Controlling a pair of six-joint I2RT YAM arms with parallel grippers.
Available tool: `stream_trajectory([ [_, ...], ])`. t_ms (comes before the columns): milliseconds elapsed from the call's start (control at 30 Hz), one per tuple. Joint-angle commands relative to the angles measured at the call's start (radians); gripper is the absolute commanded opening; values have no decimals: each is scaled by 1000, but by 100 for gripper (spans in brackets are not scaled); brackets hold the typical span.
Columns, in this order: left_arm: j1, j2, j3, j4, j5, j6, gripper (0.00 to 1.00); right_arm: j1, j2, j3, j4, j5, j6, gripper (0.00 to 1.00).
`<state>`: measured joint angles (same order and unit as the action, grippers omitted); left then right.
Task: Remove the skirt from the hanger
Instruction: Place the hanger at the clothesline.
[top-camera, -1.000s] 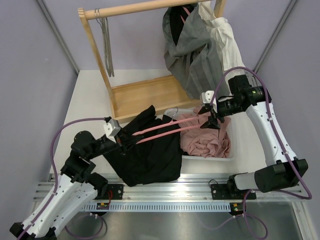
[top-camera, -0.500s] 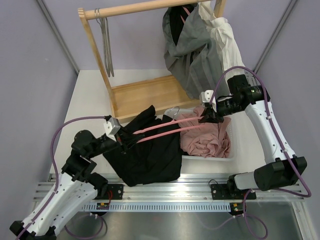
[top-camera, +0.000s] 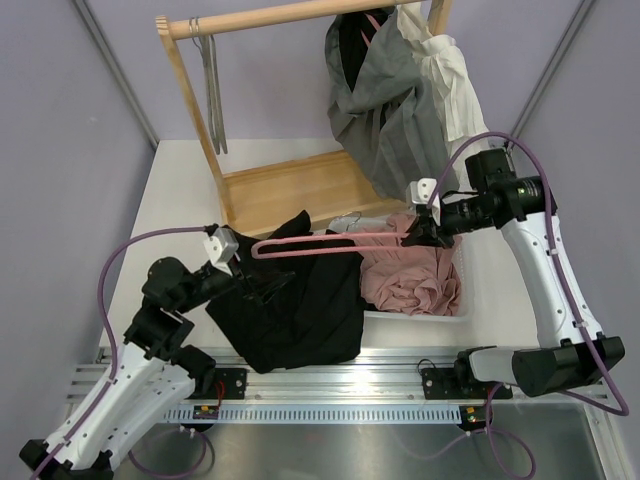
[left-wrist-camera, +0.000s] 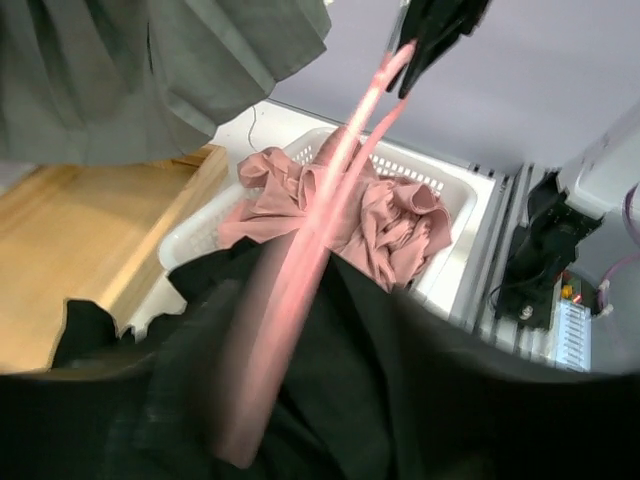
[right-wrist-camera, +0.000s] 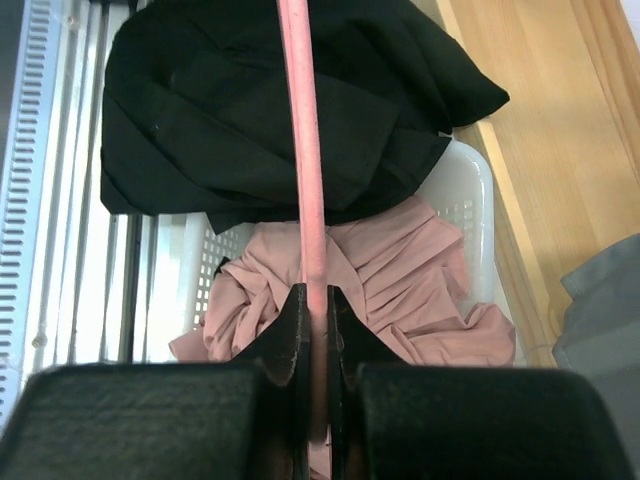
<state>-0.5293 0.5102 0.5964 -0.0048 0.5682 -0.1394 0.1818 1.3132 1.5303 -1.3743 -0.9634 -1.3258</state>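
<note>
The pink hanger (top-camera: 330, 240) hangs level above the black skirt (top-camera: 300, 310), which lies in a heap on the table and over the basket's left edge. My right gripper (top-camera: 418, 233) is shut on the hanger's right end; in the right wrist view its fingers (right-wrist-camera: 295, 320) pinch the pink bar (right-wrist-camera: 305, 150) above the pink garment. My left gripper (top-camera: 262, 282) sits high over the skirt, open, near the hanger's left end and apart from it. In the left wrist view the blurred hanger (left-wrist-camera: 330, 200) runs away over the black skirt (left-wrist-camera: 400, 400); the fingers are hard to make out.
A white basket (top-camera: 412, 317) holds a crumpled pink garment (top-camera: 410, 275) under the right gripper. Behind stands a wooden rack (top-camera: 290, 190) with a grey garment (top-camera: 385, 110), a white garment (top-camera: 450, 80) and bare metal hangers (top-camera: 212, 95) on its rail.
My left gripper let go of the hanger's left end. The right gripper shut on the right end and kept hold of the hanger above the skirt.
</note>
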Motion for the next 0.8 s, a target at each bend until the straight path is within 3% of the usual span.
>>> stream_trajectory([
  [0,-3,8,51,26,-88,-17,84,-4,-22,59,-263,-74,77,0],
  [133,-1,-19,97,-26,-204,20,99,-4,-15,103,-234,-72,154,0],
  [200,-1,-39,138,-81,-295,27,99,-4,-23,114,-200,-74,255,0],
  [333,-1,-79,190,-193,-442,43,99,-2,-69,120,66,-6,543,0],
  [467,-3,-119,180,-242,-475,44,99,1,-95,106,326,152,886,0],
  [533,-1,-136,160,-264,-488,26,99,27,-95,119,429,221,960,0],
  [633,-3,-153,134,-287,-513,-8,99,137,-66,163,497,461,1052,0],
  [767,-1,-188,108,-296,-530,-42,99,246,12,237,560,647,1178,0],
])
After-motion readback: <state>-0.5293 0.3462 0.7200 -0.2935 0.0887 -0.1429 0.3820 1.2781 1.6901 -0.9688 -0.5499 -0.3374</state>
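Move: The right hand holds the hanger; the bare stretch of clothesline lies about 20 cm ahead of that hand, 28 cm left and 30 cm above. From the same hand, the grey hangers are roughly 22 cm ahead, 41 left and 15 up, and the grey skirt 23 ahead, 6 left and 8 up. From the left hand, the bare stretch is some 28 cm ahead, 5 right and 29 up. Right hand lifts the hanger about 8 cm towards the clothesline, turning clockwise 30 degrees; left opens fully, withdrawing leftward. ##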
